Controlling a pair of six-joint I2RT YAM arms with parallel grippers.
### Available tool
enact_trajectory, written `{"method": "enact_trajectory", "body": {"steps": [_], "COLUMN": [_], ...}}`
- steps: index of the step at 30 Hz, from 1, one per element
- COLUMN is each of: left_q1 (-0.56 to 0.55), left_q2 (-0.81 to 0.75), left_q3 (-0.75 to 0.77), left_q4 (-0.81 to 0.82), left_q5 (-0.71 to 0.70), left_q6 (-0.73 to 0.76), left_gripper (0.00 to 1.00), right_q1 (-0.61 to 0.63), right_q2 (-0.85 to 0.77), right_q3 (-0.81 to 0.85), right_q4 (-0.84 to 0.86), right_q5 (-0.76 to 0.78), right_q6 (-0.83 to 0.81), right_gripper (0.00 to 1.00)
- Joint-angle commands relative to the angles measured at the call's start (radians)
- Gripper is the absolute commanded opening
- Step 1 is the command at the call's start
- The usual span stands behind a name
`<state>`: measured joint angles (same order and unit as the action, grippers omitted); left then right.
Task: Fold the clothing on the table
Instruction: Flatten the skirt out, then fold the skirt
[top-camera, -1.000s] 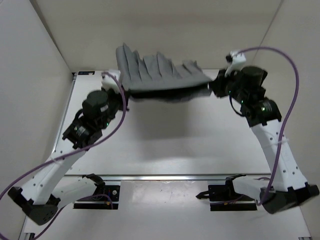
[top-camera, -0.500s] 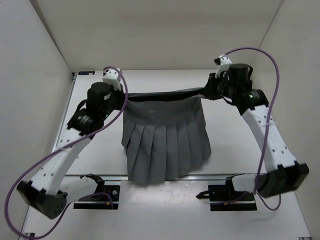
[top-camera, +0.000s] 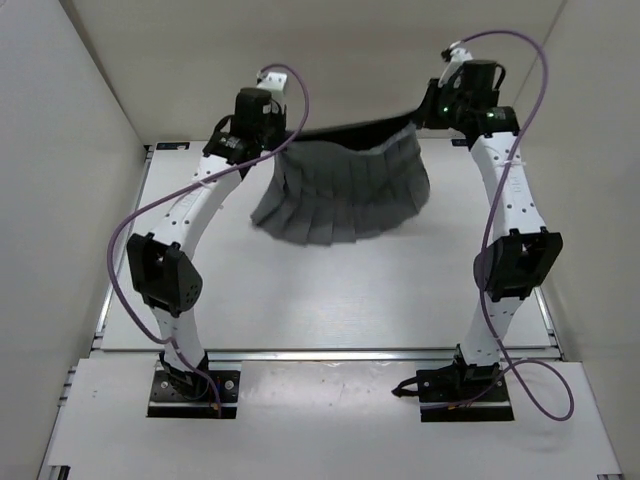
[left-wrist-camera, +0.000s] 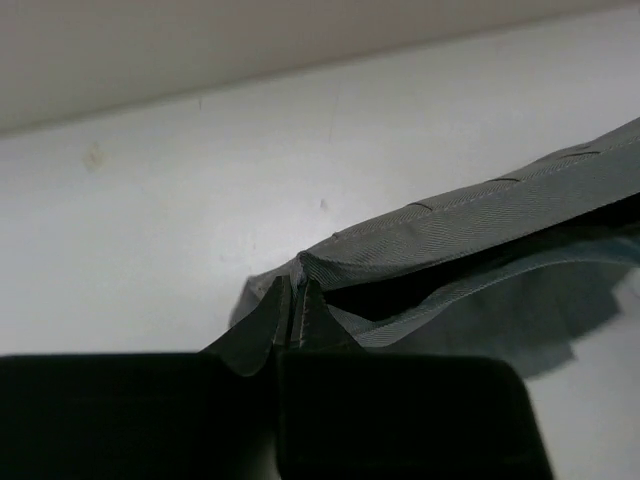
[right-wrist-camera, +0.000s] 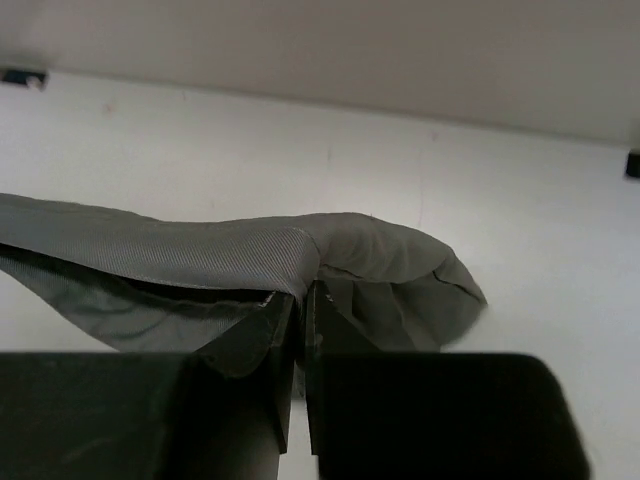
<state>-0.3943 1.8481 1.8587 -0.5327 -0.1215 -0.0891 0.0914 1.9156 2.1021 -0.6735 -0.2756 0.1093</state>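
The clothing (top-camera: 345, 190), a grey pleated skirt, hangs in the air over the far part of the table (top-camera: 330, 290), stretched by its dark waistband between both arms. My left gripper (top-camera: 290, 135) is shut on the waistband's left end, and its dark fingers pinch the fabric edge (left-wrist-camera: 400, 235) in the left wrist view. At the right end, my right gripper (top-camera: 425, 112) is shut on the waistband (right-wrist-camera: 180, 255). The pleats fan downward and toward the camera, hem loose and off the tabletop.
White walls close in the table on the left, back and right. Both arms reach up and far back, their bases (top-camera: 185, 385) (top-camera: 460, 385) at the near rail. Purple cables (top-camera: 545, 160) loop beside each arm.
Both arms have swung the skirt back from the near half of the table to the far wall. The skirt now hangs high, with its hem clear of the near edge.
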Motion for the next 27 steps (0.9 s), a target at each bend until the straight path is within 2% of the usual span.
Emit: {"method": "enact_trajectory", "body": {"steps": [1,4,5,8,9,10,11,13,16,18,21,25,27], "left_q1": [0.014,-0.002,-0.017,-0.066,-0.08,-0.089,-0.106,-0.156,-0.186,-0.183,-0.14,0.012,0.034], "left_q2": [-0.066,-0.134,-0.157,-0.297,-0.328,-0.393,-0.458,-0.553,-0.682,-0.746,-0.8,-0.669,-0.537], "left_q3": [0.197,0.183,0.131,-0.091,-0.221,-0.351,-0.416,-0.658,-0.829,-0.896,-0.955,-0.926,-0.894], "left_q4": [0.008,0.033,0.043,0.071,0.089,0.111,0.128,0.129,0.036,0.001,0.008,0.051,0.051], "left_q5": [-0.038,-0.082,-0.09,-0.141,-0.133,-0.133,-0.139,-0.144,-0.097,-0.041,-0.021,0.071,0.08], "left_q6": [0.051,0.078,0.087,0.115,0.103,0.098,0.06,-0.004,-0.116,-0.162,-0.184,-0.143,-0.135], "left_gripper": [0.0,0.0,0.0,0.0,0.0,0.0,0.0,0.0,0.0,0.0,0.0,0.0,0.0], "right_q1": [-0.054,-0.056,-0.041,-0.022,-0.018,-0.016,-0.004,0.033,0.09,0.155,0.165,0.126,0.125], "right_q2": [-0.075,-0.15,-0.192,-0.315,-0.37,-0.397,-0.458,-0.549,-0.656,-0.713,-0.683,-0.514,-0.437], "right_q3": [0.159,0.102,0.034,-0.216,-0.352,-0.419,-0.573,-0.811,-1.005,-1.063,-1.084,-1.044,-1.01], "right_q4": [0.074,0.084,0.091,0.123,0.144,0.17,0.193,0.195,0.14,0.118,0.141,0.215,0.245], "right_q5": [-0.025,0.004,0.045,0.084,0.082,0.072,0.078,0.073,0.059,0.053,0.023,-0.047,-0.057], "right_q6": [0.038,0.006,-0.022,-0.045,-0.046,-0.039,-0.025,0.01,0.053,0.079,0.112,0.104,0.096], "right_gripper": [0.0,0.01,0.0,0.0,0.0,0.0,0.0,0.0,0.0,0.0,0.0,0.01,0.0]}}
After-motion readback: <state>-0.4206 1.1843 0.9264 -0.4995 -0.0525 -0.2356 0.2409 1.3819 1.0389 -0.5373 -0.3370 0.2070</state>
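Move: Each hand still pinches one end of the skirt's waistband, high over the far table. From the left hand the skirt's middle is about 8 cm back, 12 to the right and 9 below; its loose hem is some 16 cm back, 10 right and 15 lower. From the right hand the skirt's middle is roughly 11 cm back, 16 left and 13 below. Both hands flick the skirt together in one quick arc, first whipping up about 10 cm with the fingers tilting upward, then sweeping back towards the bases and down, the right dropping farther. They finish some 20 cm back from their start, drifted slightly left, fingers tipped down and still shut on the waistband, just beginning to ease forward again. ##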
